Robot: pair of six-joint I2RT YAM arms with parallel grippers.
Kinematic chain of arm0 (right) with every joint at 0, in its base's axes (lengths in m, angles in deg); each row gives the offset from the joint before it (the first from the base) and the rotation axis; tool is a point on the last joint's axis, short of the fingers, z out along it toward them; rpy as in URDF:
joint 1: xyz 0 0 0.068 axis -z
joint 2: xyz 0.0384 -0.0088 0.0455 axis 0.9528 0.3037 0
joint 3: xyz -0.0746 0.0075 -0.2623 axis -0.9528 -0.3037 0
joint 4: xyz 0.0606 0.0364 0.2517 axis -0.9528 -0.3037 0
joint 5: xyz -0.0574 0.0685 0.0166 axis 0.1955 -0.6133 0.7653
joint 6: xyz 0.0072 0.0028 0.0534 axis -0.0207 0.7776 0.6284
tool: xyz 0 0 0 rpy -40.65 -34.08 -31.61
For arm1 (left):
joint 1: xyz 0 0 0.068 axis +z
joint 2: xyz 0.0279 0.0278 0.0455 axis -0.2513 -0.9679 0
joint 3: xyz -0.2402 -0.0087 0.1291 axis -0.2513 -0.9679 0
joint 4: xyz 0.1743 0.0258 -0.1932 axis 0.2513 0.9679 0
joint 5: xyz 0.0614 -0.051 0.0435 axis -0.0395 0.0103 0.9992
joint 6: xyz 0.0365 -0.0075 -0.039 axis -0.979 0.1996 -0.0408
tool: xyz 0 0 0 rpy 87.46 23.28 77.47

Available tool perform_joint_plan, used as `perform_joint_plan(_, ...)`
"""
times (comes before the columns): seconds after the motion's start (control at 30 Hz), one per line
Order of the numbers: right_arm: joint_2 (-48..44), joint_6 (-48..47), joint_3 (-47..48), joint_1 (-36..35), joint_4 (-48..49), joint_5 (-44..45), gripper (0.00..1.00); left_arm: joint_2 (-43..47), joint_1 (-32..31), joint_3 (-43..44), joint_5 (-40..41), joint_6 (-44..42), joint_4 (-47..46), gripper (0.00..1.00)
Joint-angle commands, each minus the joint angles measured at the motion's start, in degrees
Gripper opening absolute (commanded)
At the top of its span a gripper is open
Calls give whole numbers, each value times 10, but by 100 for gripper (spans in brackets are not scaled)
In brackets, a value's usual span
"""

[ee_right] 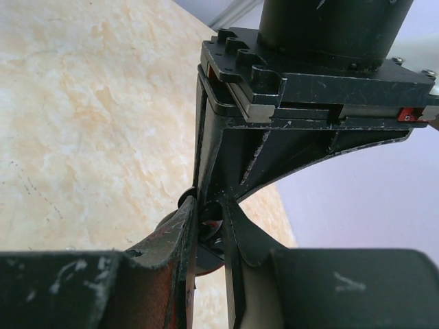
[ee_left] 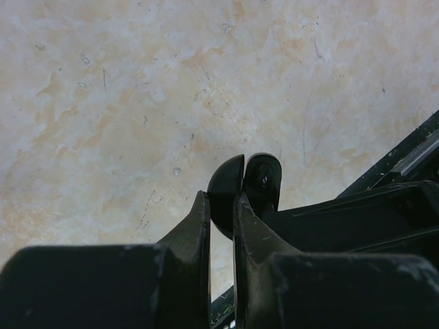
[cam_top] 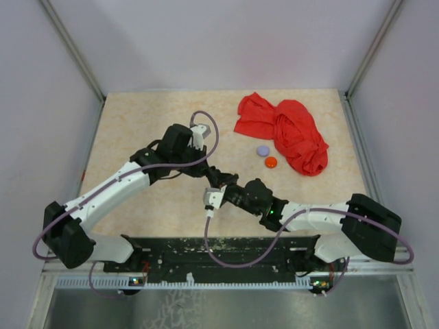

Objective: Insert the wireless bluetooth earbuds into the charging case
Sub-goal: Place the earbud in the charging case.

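In the left wrist view my left gripper (ee_left: 221,200) is shut on the charging case (ee_left: 230,179), a round black puck held on edge above the table. A seam splits the puck into a matte half and a glossy half. My right gripper (ee_right: 209,214) is shut on a small black earbud (ee_right: 219,229) with a red tip, pressed up against the left gripper's fingers. From above, the two grippers (cam_top: 214,175) (cam_top: 222,188) meet tip to tip over the table's middle. They hide the case and the earbud there. No other earbud is in view.
A crumpled red cloth (cam_top: 285,133) lies at the back right. A lavender disc (cam_top: 263,150) and a red disc (cam_top: 271,162) sit just in front of it. Grey walls close in the beige marbled table (cam_top: 137,130) on three sides.
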Motion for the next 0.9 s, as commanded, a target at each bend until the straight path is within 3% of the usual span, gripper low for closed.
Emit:
perform_joint_plan(0.0, -31, 26, 24, 6, -65, -47, 9, 2, 7, 33, -4, -4, 11, 0)
perform_joint_plan(0.3, -29, 38, 44, 7, -123, -58, 17, 6, 14, 41, -21, -6, 7, 0)
perform_joint_plan(0.5, -36, 58, 52, 11, -134, -59, 31, 7, 14, 37, -18, -8, 0, 0)
perform_joint_plan(0.87, -58, 91, 50, 13, -118, -62, 47, 10, 14, 16, 0, -12, -17, 0)
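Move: The black charging case is pinched in the left fingertips, its middle about 1 cm ahead, 1 cm right and 1 cm below the left hand point. From the right hand it lies just past the fingertips, roughly 2 cm ahead, 2 cm left and 1 cm lower. Down on the table, some 17 cm below the right hand, sit the red disc, about 9 cm ahead and 18 cm right, and the purple disc, about 12 cm ahead and 16 cm right. Keep the left gripper shut on the black case and nearly still as the counter-hold. Ease the right gripper back about 1 cm at the case's mouth, then spread its fingers to let go of the earbud there, sinking just under 1 cm and tipping the fingertips down some 10 degrees while they stay close to the case. ##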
